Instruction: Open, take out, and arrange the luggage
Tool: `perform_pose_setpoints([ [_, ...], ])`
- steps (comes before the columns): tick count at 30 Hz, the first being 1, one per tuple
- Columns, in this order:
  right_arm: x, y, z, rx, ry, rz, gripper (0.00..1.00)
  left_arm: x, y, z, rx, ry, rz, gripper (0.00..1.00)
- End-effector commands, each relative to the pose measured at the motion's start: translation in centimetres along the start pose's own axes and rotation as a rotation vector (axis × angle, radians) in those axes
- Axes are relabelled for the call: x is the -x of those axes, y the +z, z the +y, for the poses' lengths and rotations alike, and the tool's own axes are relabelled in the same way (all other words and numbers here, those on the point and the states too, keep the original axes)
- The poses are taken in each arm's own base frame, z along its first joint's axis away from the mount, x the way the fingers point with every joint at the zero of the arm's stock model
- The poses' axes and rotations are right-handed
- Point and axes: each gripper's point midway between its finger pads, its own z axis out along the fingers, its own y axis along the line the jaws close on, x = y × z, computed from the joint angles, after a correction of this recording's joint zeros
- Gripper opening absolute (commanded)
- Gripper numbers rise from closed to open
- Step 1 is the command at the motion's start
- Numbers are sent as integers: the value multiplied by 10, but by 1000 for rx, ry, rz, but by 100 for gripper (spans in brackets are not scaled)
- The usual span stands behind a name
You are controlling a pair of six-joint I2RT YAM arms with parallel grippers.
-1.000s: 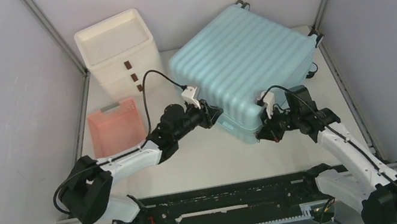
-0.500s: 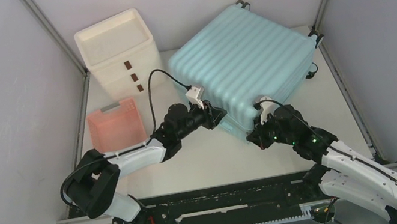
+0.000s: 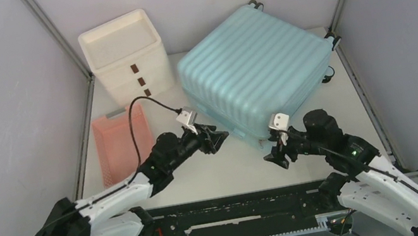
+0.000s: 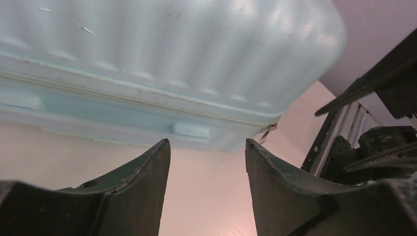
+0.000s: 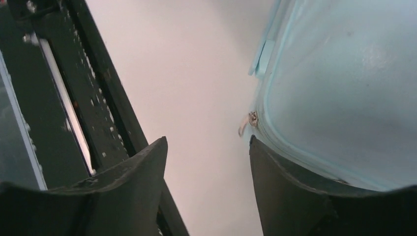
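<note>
The pale blue ribbed luggage (image 3: pixel 256 71) lies flat and closed at the back right of the table. It fills the top of the left wrist view (image 4: pixel 162 64) and the right of the right wrist view (image 5: pixel 344 83). My left gripper (image 3: pixel 218 139) is open and empty, just off the luggage's near left edge. My right gripper (image 3: pixel 271 154) is open and empty, just off its near corner. A zipper pull (image 5: pixel 244 124) hangs at that corner, near my right fingertip (image 5: pixel 255 147). It also shows in the left wrist view (image 4: pixel 268 132).
A white three-drawer box (image 3: pixel 124 55) stands at the back left. A pink plastic basket (image 3: pixel 122 145) lies in front of it, left of my left arm. A black rail (image 3: pixel 234 210) runs along the table's near edge. Grey walls close in both sides.
Both grippers have pulled back toward the near edge, away from the luggage's near side. The left one moved down-left, the right one down. The luggage has not moved.
</note>
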Motion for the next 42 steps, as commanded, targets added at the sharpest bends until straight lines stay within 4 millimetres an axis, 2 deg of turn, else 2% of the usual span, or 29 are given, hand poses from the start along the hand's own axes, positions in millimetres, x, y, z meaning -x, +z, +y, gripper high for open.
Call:
perform_pose_setpoints([
  [1, -5, -27, 3, 99, -256, 62, 72, 10, -26, -4, 56, 24, -54, 64],
  [4, -1, -39, -6, 105, -188, 53, 73, 9, -32, -11, 83, 35, -55, 65],
  [7, 4, -48, -23, 80, -66, 25, 73, 2, -29, -25, 99, 39, -49, 65],
  [12, 6, -53, -43, 57, 103, -17, 72, -20, -5, -63, 45, 57, -14, 64],
  [14, 3, -51, -45, 71, 144, -23, 70, -30, 5, -72, 22, 51, -12, 63],
  [18, 5, -45, -49, 73, 166, -75, 70, -48, 27, -73, 6, 25, -27, 61],
  [23, 2, -37, -51, 58, 192, -126, 70, -52, 52, -83, -27, 26, -40, 59],
  [28, 4, -37, -58, 22, 176, -138, 70, -62, 73, -92, -41, -21, -18, 54],
  [35, 6, -40, -60, 13, 182, -157, 70, -64, 81, -85, 37, -62, -31, 50],
  [39, 6, -42, -62, 8, 191, -165, 70, -64, 81, -85, 59, -81, -36, 39],
  [42, 6, -43, -63, 7, 191, -169, 70, -61, 82, -88, 64, -86, -47, 35],
])
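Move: The zipper pull at the suitcase's near corner lies about 13 cm to my left hand's right, 3 cm back and 7 cm below it; the near end of the suitcase's carry handle is 2 cm ahead, 6 cm right and 9 cm down. From my right hand, the side zipper pull is some 10 cm ahead, 4 cm right and 4 cm lower, while the corner pull is 6 cm ahead, 4 cm left and equally low. My right hand clears the corner, swinging about 6 cm right and some 4 cm forward towards the side zipper pull, fingers kept open and wrist tilting a little. Into that room I bring my left hand: back with a small lift, then down and right, about 11 cm rightward overall, until its narrowing fingertips stand around the corner pull, not yet shut. ##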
